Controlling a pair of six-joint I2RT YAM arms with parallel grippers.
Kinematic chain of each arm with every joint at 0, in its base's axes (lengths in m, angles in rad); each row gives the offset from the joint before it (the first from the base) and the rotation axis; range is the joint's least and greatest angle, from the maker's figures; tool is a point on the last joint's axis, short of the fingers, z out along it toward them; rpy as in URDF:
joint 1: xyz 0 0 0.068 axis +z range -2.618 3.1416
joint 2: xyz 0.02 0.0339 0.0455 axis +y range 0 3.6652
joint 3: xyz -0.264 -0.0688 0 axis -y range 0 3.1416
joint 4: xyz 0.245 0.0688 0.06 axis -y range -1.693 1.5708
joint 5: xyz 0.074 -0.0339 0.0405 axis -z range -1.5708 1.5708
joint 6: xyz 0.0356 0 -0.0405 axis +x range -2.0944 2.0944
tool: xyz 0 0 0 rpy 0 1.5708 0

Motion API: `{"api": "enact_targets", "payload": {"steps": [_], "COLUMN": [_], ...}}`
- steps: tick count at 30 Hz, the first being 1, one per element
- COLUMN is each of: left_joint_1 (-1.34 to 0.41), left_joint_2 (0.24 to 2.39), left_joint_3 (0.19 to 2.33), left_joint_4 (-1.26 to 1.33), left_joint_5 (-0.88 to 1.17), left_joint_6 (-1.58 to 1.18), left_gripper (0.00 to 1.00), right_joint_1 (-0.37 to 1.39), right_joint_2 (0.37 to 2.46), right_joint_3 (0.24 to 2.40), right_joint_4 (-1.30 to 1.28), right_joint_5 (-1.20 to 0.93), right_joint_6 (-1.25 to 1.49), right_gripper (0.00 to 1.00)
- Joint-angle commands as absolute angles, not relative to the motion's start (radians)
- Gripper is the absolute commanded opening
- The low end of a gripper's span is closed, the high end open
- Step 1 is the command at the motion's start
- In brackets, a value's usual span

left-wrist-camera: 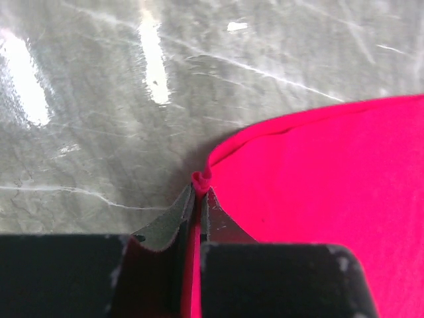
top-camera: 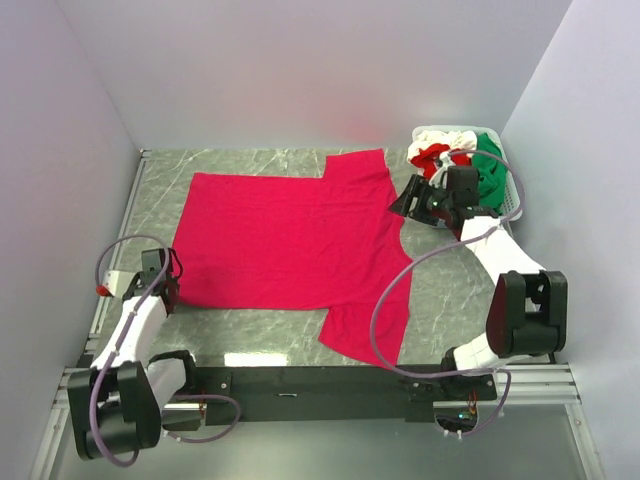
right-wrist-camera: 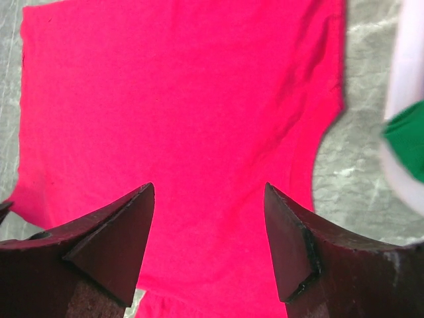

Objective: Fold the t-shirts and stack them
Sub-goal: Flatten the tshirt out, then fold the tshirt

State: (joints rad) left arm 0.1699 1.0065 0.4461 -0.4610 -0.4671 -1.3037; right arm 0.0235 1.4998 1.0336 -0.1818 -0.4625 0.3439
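Observation:
A large crimson-red t-shirt (top-camera: 290, 240) lies spread flat on the grey marbled table (top-camera: 250, 325), one sleeve pointing to the back and one to the near edge. My left gripper (top-camera: 172, 288) sits at the shirt's near-left corner. In the left wrist view its jaws (left-wrist-camera: 201, 192) are shut on a pinched fold of the red hem (left-wrist-camera: 318, 185). My right gripper (top-camera: 400, 205) hovers open over the shirt's right side. The right wrist view shows only flat red cloth (right-wrist-camera: 185, 99) between the spread fingers of this gripper (right-wrist-camera: 209, 189).
A white slotted basket (top-camera: 512, 190) stands at the back right, holding bunched green (top-camera: 490, 170), red (top-camera: 430, 155) and white (top-camera: 458, 150) t-shirts. Its edge and green cloth (right-wrist-camera: 407, 136) show beside the right gripper. Walls enclose the table on three sides.

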Motion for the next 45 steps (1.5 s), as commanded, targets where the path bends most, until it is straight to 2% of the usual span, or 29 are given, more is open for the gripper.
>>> {"api": "enact_targets", "payload": {"steps": [1, 9, 13, 19, 24, 27, 34, 45], "left_joint_1": [0.175, 0.173, 0.173, 0.175, 0.173, 0.173, 0.173, 0.175], "left_joint_2": [0.95, 0.853, 0.816, 0.753, 0.732, 0.73, 0.709, 0.719], "left_joint_3": [0.454, 0.474, 0.497, 0.476, 0.476, 0.472, 0.471, 0.466], "left_joint_4": [-0.462, -0.422, -0.411, -0.371, -0.359, -0.354, -0.351, -0.331], "left_joint_5": [-0.463, -0.454, -0.428, -0.371, -0.353, -0.345, -0.337, -0.313], "left_joint_6": [-1.218, -1.054, -0.957, -0.937, -0.93, -0.927, -0.922, -0.914], "left_gripper": [0.01, 0.01, 0.01, 0.0, 0.01, 0.01, 0.01, 0.01], "right_joint_1": [0.092, 0.359, 0.52, 0.757, 1.009, 1.116, 1.224, 1.23], "right_joint_2": [1.421, 1.341, 1.202, 0.89, 0.776, 0.791, 0.841, 0.874], "right_joint_3": [1.048, 1.063, 0.982, 0.688, 0.604, 0.592, 0.543, 0.44], "right_joint_4": [-0.195, -0.316, -0.428, -0.619, -0.804, -0.891, -0.96, -0.842], "right_joint_5": [-0.414, -0.209, -0.027, 0.129, 0.202, 0.248, 0.229, 0.218], "right_joint_6": [0.336, 0.368, 0.408, 0.706, 0.966, 1.106, 1.267, 1.328], "right_gripper": [0.73, 0.73, 0.72, 0.72, 0.7, 0.7, 0.7, 0.71]}}
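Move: The t-shirt's near sleeve corner, right at the table's front edge, is what the right hand goes for: some 36 cm back from it, 4 cm to its left and 14 cm below. The shirt's body lies about 24 cm left and 5 cm back of that hand, and the laundry basket roughly 6 cm ahead and 14 cm right. From the left hand, already shut on the shirt's near-left corner, the sleeve corner is about 46 cm right and 17 cm back. The t-shirt's near-left corner, still pinched in the left fingers, is raised about 7 cm and a little forward as that wrist turns clockwise. Towards the sleeve corner at the front edge comes the open right hand: first left and slightly up over the shirt, then in a fast sweep back some 35 cm and down, fingers tipping steeply downward and slowing with the corner between their tips, not yet closed on it. ##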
